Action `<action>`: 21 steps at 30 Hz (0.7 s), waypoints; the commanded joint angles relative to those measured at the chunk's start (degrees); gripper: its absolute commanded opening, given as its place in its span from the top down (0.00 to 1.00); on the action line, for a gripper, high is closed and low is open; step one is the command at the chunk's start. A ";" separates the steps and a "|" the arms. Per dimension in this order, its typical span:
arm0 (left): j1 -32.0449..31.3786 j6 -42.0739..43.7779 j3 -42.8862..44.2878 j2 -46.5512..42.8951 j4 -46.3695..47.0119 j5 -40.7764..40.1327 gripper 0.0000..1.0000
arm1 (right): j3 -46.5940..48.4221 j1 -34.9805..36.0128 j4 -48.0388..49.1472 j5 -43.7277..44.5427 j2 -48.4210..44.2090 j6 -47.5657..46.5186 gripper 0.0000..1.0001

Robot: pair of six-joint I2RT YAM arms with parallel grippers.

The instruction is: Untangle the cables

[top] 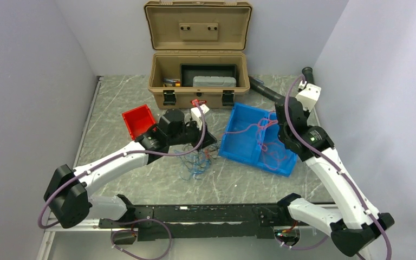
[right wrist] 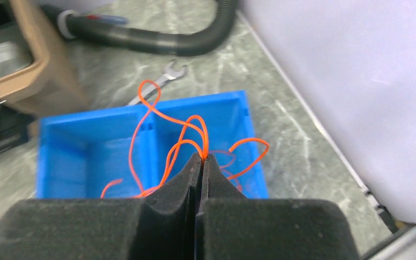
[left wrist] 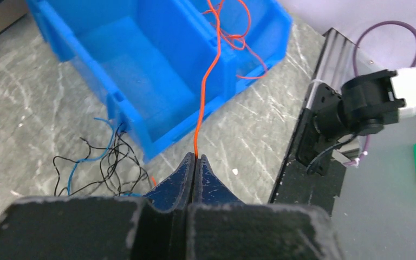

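Note:
A thin orange cable (left wrist: 200, 108) runs from inside the blue bin (left wrist: 141, 70) down to my left gripper (left wrist: 196, 158), which is shut on it well above the table. In the top view, that gripper (top: 210, 143) sits left of the bin (top: 238, 147). Beside it on the table lies a loose tangle of black and blue cables (top: 195, 162), also visible in the left wrist view (left wrist: 105, 162). My right gripper (right wrist: 202, 157) hovers over the bin (right wrist: 86, 151), shut on several looping orange strands (right wrist: 249, 141). From above, the right gripper (top: 275, 125) is at the bin's right side.
An open tan toolbox (top: 197, 65) stands at the back. A red bin (top: 138, 122) sits left of my left arm. A black corrugated hose (right wrist: 157, 40) and a wrench (right wrist: 165, 81) lie behind the blue bin. A wall runs close on the right.

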 commanded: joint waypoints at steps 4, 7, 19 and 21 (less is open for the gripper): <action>-4.11 0.32 3.27 -1.98 -0.38 1.71 1.00 | -1.04 -3.93 1.09 11.72 1.96 0.99 1.00; -4.94 0.35 3.62 -1.16 -0.67 1.61 1.00 | -2.49 -4.64 2.66 11.51 3.10 0.30 1.00; -5.73 0.40 3.71 -0.67 -1.09 1.41 1.00 | -8.23 -10.70 6.51 -6.39 7.08 1.79 0.17; -5.72 0.67 3.88 -1.07 -1.10 1.22 1.00 | -8.13 -10.75 7.39 -9.61 5.75 0.28 0.19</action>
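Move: My right hand holds the orange cable high over the blue bin; the middle of its right compartment is about 5 cm ahead, 3 cm to the right and 26 cm below. The left compartment sits roughly 11 cm ahead and 10 cm left, equally low, and the wrench about 22 cm ahead and 2 cm left. From my left hand, pinching the other run, the right compartment is some 8 cm ahead and 25 cm right, 19 cm down; the blue-black tangle is 1 cm ahead, 6 cm left, 20 cm down. I let go of the orange cable over the bin: my right hand finishes a swing of about 4 cm to the right, then opens wide as it sinks some 9 cm towards the right compartment, fingers tipping further down. My left hand eases back and a little right, about 4 cm in all, still pinching its run shut. ##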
